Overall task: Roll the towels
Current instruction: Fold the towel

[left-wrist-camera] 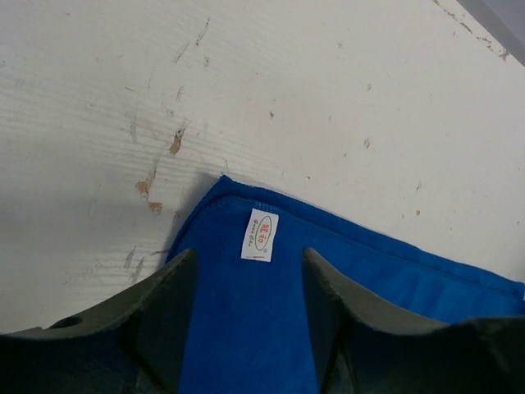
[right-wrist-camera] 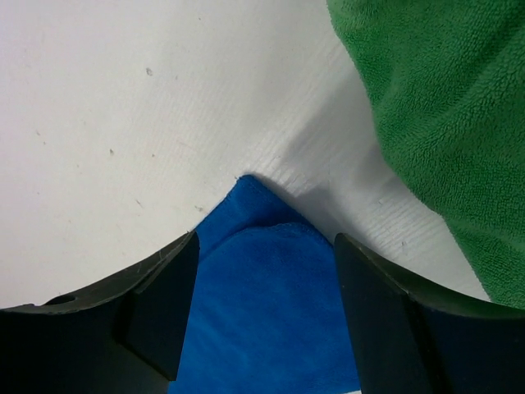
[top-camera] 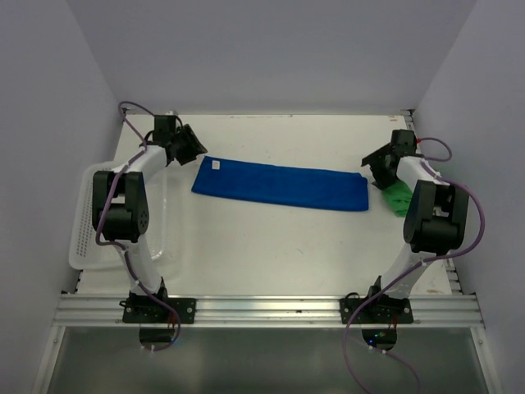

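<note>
The royal blue towel (top-camera: 279, 185) lies flat on the white table as a long folded strip running left to right. My left gripper (top-camera: 190, 148) hovers open over its left end. In the left wrist view the open gripper (left-wrist-camera: 248, 258) straddles the blue towel (left-wrist-camera: 246, 328) just below the white label (left-wrist-camera: 261, 235), gripping nothing. My right gripper (top-camera: 376, 168) stands open over the strip's right end. In the right wrist view the gripper (right-wrist-camera: 265, 242) frames a folded corner of the blue towel (right-wrist-camera: 262, 312). The green towel (right-wrist-camera: 435, 107) lies bunched just right of it, partly behind the right arm (top-camera: 399, 197).
A white mesh basket (top-camera: 86, 222) sits at the table's left edge beside the left arm. White walls close in the table at the back and both sides. The table surface (left-wrist-camera: 164, 123) shows small scuffs and brown marks.
</note>
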Tool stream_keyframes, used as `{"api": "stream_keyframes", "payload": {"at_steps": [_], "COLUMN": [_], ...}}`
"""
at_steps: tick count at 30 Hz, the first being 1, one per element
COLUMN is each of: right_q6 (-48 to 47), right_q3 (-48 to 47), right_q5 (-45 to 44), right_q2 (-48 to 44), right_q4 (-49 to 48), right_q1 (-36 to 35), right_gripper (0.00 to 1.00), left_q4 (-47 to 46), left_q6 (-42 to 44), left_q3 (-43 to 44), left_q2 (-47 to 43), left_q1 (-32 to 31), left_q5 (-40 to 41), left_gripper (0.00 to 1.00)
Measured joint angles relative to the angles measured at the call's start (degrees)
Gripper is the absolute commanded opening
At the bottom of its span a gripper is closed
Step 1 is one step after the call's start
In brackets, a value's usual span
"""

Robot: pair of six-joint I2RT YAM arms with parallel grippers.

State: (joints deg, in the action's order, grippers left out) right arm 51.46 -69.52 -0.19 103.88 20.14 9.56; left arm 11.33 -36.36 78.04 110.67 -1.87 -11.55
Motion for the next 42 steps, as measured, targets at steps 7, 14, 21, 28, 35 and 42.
{"api": "stream_keyframes", "payload": {"at_steps": [7,14,21,28,35,42], "right_q6": [-8.11,-16.37,-21.42,-23.78,-25.51,-27.08], "right_q3": [3.23,10.45,15.04,16.2,14.69,13.16], "right_q5": [1.42,3.43,4.79,6.38,5.84,5.2], "right_q2": [-2.43,-7.91,-9.46,-9.11,-6.36,-4.83], "right_q4": [-1.11,-1.92,-2.16,-2.82,-3.87,-4.5], "right_q1": [0.87,1.75,1.7,1.7,0.94,-0.24], "right_gripper": [0.59,0.57,0.49,0.48,0.45,0.35], "left_q4": [1.29,2.05,1.86,2.69,2.01,1.97], "left_q6": [1.95,5.51,7.3,10.47,11.96,11.96], "left_q3": [-0.02,-1.64,-9.9,-18.45,-21.22,-21.44], "left_q2": [-4.17,-16.46,-27.28,-35.6,-37.59,-36.89], "left_q1": [-0.15,-0.2,-1.95,-8.87,-10.4,-10.43], "left_q5": [0.92,1.92,1.97,5.25,6.49,6.23], "left_gripper": [0.75,0.78,0.79,0.82,0.82,0.82]}}
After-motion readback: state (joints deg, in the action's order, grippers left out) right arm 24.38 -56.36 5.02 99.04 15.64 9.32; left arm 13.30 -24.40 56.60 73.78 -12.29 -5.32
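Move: Just off the right hand's fingers, the blue towel's right end has its middle about 6 cm back, 1 cm left and 5 cm below; its far right corner is level ahead, 3 cm left and as low. The green towel heaps some 11 cm right, 4 cm back and 3 cm below. From the left hand, that right end lies roughly 47 cm right, 9 cm back and 7 cm below. Swinging back about 8 cm along the blue towel's right end and easing 2 cm forward again, the right hand sinks 4 cm and turns some 25 degrees counter-clockwise, its fingers part-closing to straddle that edge. The left hand opens wider and leaves its end, first up, then back 12 cm and a little right, tipping its fingers up. ##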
